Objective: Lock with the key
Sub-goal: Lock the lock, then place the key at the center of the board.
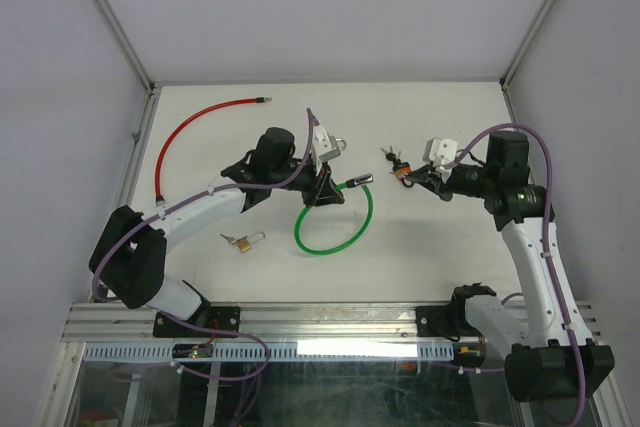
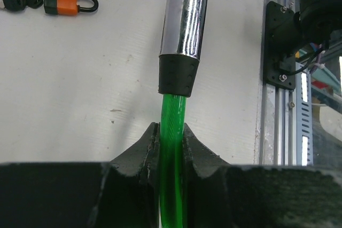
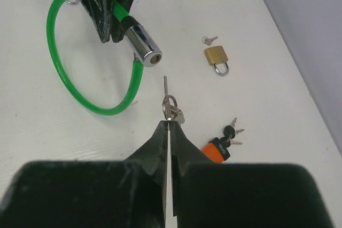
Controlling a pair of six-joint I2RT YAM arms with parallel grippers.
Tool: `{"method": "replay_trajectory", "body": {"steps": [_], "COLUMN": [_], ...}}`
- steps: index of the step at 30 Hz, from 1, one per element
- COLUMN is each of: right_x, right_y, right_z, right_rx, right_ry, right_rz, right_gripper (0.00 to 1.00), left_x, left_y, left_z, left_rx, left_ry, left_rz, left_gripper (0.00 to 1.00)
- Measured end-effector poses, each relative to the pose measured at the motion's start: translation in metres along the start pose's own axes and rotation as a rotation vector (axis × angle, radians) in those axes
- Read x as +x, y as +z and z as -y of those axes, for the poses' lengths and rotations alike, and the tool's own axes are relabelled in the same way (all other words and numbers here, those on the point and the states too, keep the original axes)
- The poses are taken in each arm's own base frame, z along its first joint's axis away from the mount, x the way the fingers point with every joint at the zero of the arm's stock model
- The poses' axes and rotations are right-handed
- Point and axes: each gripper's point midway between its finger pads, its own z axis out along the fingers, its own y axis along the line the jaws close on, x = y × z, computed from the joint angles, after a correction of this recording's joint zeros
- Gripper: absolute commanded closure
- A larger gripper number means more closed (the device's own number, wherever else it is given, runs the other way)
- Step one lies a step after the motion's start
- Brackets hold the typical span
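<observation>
My left gripper [image 2: 171,131] is shut on the green cable lock [image 2: 172,111], just behind its chrome cylinder head [image 2: 184,17], holding the head above the table. In the top view the green cable [image 1: 335,239] loops toward the table's front and the head [image 1: 361,180] points right. My right gripper [image 3: 169,124] is shut on a small silver key [image 3: 166,86] with a ring [image 3: 169,104]. The key tip points at the head's keyhole end [image 3: 154,57], a short gap away. In the top view, the right gripper [image 1: 408,178] is to the right of the head.
An orange padlock [image 3: 216,148] with black keys [image 3: 231,131] lies under the right gripper. A brass padlock [image 3: 216,57] and its small key [image 3: 209,39] lie further back. Another brass padlock [image 1: 243,241] is front left, and a red cable [image 1: 185,132] lies back left.
</observation>
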Motion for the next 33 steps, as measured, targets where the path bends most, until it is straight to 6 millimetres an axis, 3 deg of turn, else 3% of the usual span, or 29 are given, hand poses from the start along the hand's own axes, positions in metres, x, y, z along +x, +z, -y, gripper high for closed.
{"method": "replay_trajectory", "body": {"steps": [12, 17, 21, 29, 33], "right_x": [0.012, 0.020, 0.054, 0.150, 0.176], "right_y": [0.009, 0.002, -0.003, -0.036, -0.042], "right_z": [0.013, 0.033, 0.053, 0.093, 0.100], "right_rx": [0.053, 0.133, 0.203, 0.489, 0.574], "right_ry": [0.346, 0.476, 0.640, 0.954, 1.017], "right_rz": [0.089, 0.095, 0.048, -0.100, -0.144], "right_gripper": [1.00, 1.00, 0.99, 0.98, 0.97], "left_x": [-0.011, -0.024, -0.035, -0.043, -0.039], "left_y": [-0.023, -0.036, -0.040, -0.046, -0.046], "left_z": [0.025, 0.039, 0.045, 0.058, 0.060], "left_rx": [-0.027, -0.012, 0.013, 0.076, 0.091], "left_ry": [-0.079, -0.082, -0.096, -0.132, -0.161], "left_rz": [0.215, 0.342, 0.415, 0.505, 0.515], "left_gripper": [1.00, 1.00, 1.00, 1.00, 1.00]}}
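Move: Out to the right hand's right, some 14 cm ahead, 16 cm right and 24 cm below, is the bare table its shut fingers carry the keys to. The orange padlock lies about 13 cm ahead, 1 cm right and 24 cm below; the green lock's barrel is 14 cm left, 2 cm ahead and 8 cm lower. From the left hand, that bare patch is about 15 cm ahead, 37 cm right and 15 cm below. Carrying the keys away from the lock barrel, the right hand eases forward, then sweeps about 14 cm right, 11 cm forward and 10 cm down past the orange padlock, turning some 50 degrees clockwise and tipping down. The left keeps its pinch on the green cable beside the barrel, rises about 7 cm, draws back 4 cm and swings its fingers up to near level. ##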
